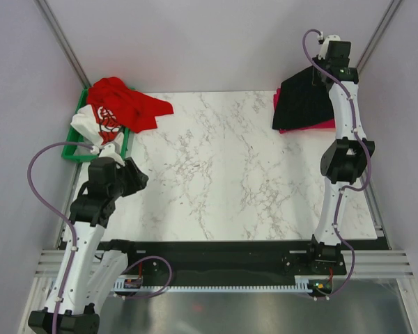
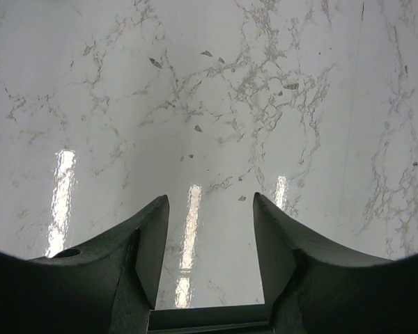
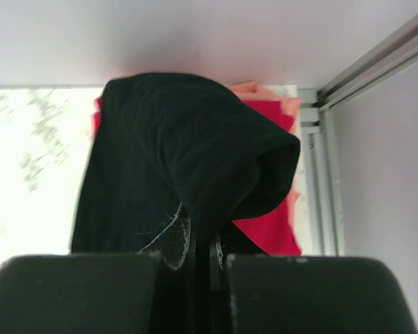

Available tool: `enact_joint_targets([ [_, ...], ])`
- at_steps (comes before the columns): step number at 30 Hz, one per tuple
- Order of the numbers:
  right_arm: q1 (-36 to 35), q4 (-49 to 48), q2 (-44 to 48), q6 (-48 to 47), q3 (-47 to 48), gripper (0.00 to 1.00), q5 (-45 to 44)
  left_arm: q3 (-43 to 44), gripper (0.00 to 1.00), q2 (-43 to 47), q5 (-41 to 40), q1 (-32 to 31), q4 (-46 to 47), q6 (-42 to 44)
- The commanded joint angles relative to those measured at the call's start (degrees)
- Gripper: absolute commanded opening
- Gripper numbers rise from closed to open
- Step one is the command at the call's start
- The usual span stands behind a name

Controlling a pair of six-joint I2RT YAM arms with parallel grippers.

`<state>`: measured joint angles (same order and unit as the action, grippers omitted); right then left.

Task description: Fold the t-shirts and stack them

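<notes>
At the table's far right corner a plain black t-shirt [image 1: 301, 101] lies over a crimson-pink t-shirt [image 1: 308, 127]. My right gripper [image 1: 320, 73] is shut on a pinched-up fold of the black t-shirt [image 3: 181, 153]; the gripper [image 3: 202, 240] shows black cloth between its jaws, with the pink t-shirt [image 3: 272, 229] beneath. A red t-shirt [image 1: 129, 104] and a white t-shirt with a red print [image 1: 101, 125] are heaped at the far left. My left gripper [image 1: 141, 177] hovers near that heap, and the gripper [image 2: 210, 202] stands open over bare marble with nothing between its fingers.
A green plastic bin [image 1: 73, 149] holds part of the heap at the left edge. The white marble table top [image 1: 230, 174] runs between the two piles. Grey walls and metal frame rails [image 3: 320, 181] close in the back and right side.
</notes>
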<state>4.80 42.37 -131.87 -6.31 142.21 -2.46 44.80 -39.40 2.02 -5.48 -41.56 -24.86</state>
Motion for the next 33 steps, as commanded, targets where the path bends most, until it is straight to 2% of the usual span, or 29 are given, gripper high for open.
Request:
enact_joint_targets([
  [1,1.3,-13.7,-2.5,-3.1,-1.4,0.0,-3.1,0.3,0.59,-0.5,0.0,0.4,1.2,-1.7],
  [3,1.3,-23.1,-5.6,-2.3,-5.8,0.02,-12.5,0.3,0.58,-0.2,0.0,0.4,1.2,-1.8],
  [4,1.4,-25.6,-7.4,-2.0,-6.2,0.07,-16.9,0.3,0.58,0.1,-0.3,0.4,1.2,-1.9],
  [5,1.5,-27.5,-9.7,-1.3,-4.2,0.18,-22.7,0.3,0.58,0.5,-0.3,0.4,1.2,-1.9],
  [6,1.8,-29.7,-14.2,-0.1,-2.4,0.46,-26.4,0.2,0.58,0.8,-0.4,0.4,1.1,-1.9],
  [7,2.2,-30.8,-16.1,1.6,-0.7,0.82,-29.4,0.2,0.58,1.0,-0.6,0.4,1.1,-2.0],
  [8,2.5,-31.7,-17.3,4.4,0.7,0.98,-30.2,0.2,0.58,1.2,-0.8,0.4,1.0,-2.1],
  [11,1.7,-32.5,-16.2,6.1,-1.8,0.98,-29.5,0.1,0.58,1.7,-0.8,0.4,1.1,-2.1],
  [17,-2.4,-36.0,-3.9,4.8,-8.3,0.98,-36.4,0.1,0.59,2.7,-0.7,0.4,1.1,-2.0],
  [21,-3.7,-34.1,9.1,9.2,-12.6,0.98,-39.7,0.1,0.6,3.1,-0.5,0.4,1.1,-2.0],
  [25,-6.4,-32.1,21.8,14.2,-19.3,0.98,-38.8,0.1,0.61,3.8,-0.4,0.4,1.1,-2.0],
  [28,-7.2,-27.0,32.9,19.6,-26.5,0.98,-31.4,0.0,0.62,4.6,0.0,0.4,1.2,-1.9],
  [29,-7.3,-25.9,35.8,24.5,-32.0,0.98,-28.0,0.1,0.63,4.6,0.4,0.4,1.3,-1.9],
  [30,-7.4,-24.3,41.6,26.3,-35.2,0.98,-19.0,0.3,0.63,4.7,0.6,0.4,1.3,-1.9],
  [32,-8.1,-23.0,46.9,32.2,-45.5,0.98,-10.9,0.5,0.63,4.8,1.9,0.4,1.4,-1.3],
  [33,-9.9,-22.7,51.7,32.5,-49.1,0.98,-3.8,0.5,0.63,4.9,2.3,0.4,1.5,-1.3],
])
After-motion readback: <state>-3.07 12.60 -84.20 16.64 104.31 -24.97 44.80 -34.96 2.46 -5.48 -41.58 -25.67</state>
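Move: Slightly nearer the base than the right hand lies the folded red shirt, its middle about 3 cm back, 4 cm to the left and 20 cm below. The black shirt, still pinched at its far right part, slopes down over it, its middle some 3 cm back, 4 cm left and 15 cm down. The far right rail corner is roughly 7 cm ahead and 11 cm right, down at table level. From the idle left hand the red shirt is about 35 cm ahead, 56 cm right. Sweeping down and to the right, with some forward reach, the right hand lays its pinched end of the black shirt towards the far right of the red one, turning clockwise; the fingers open wide on the way down and let go after dropping about 15 cm in all. It then climbs fast, some 40 cm, drawing back and left away from the shirts as the fingers tip up. ##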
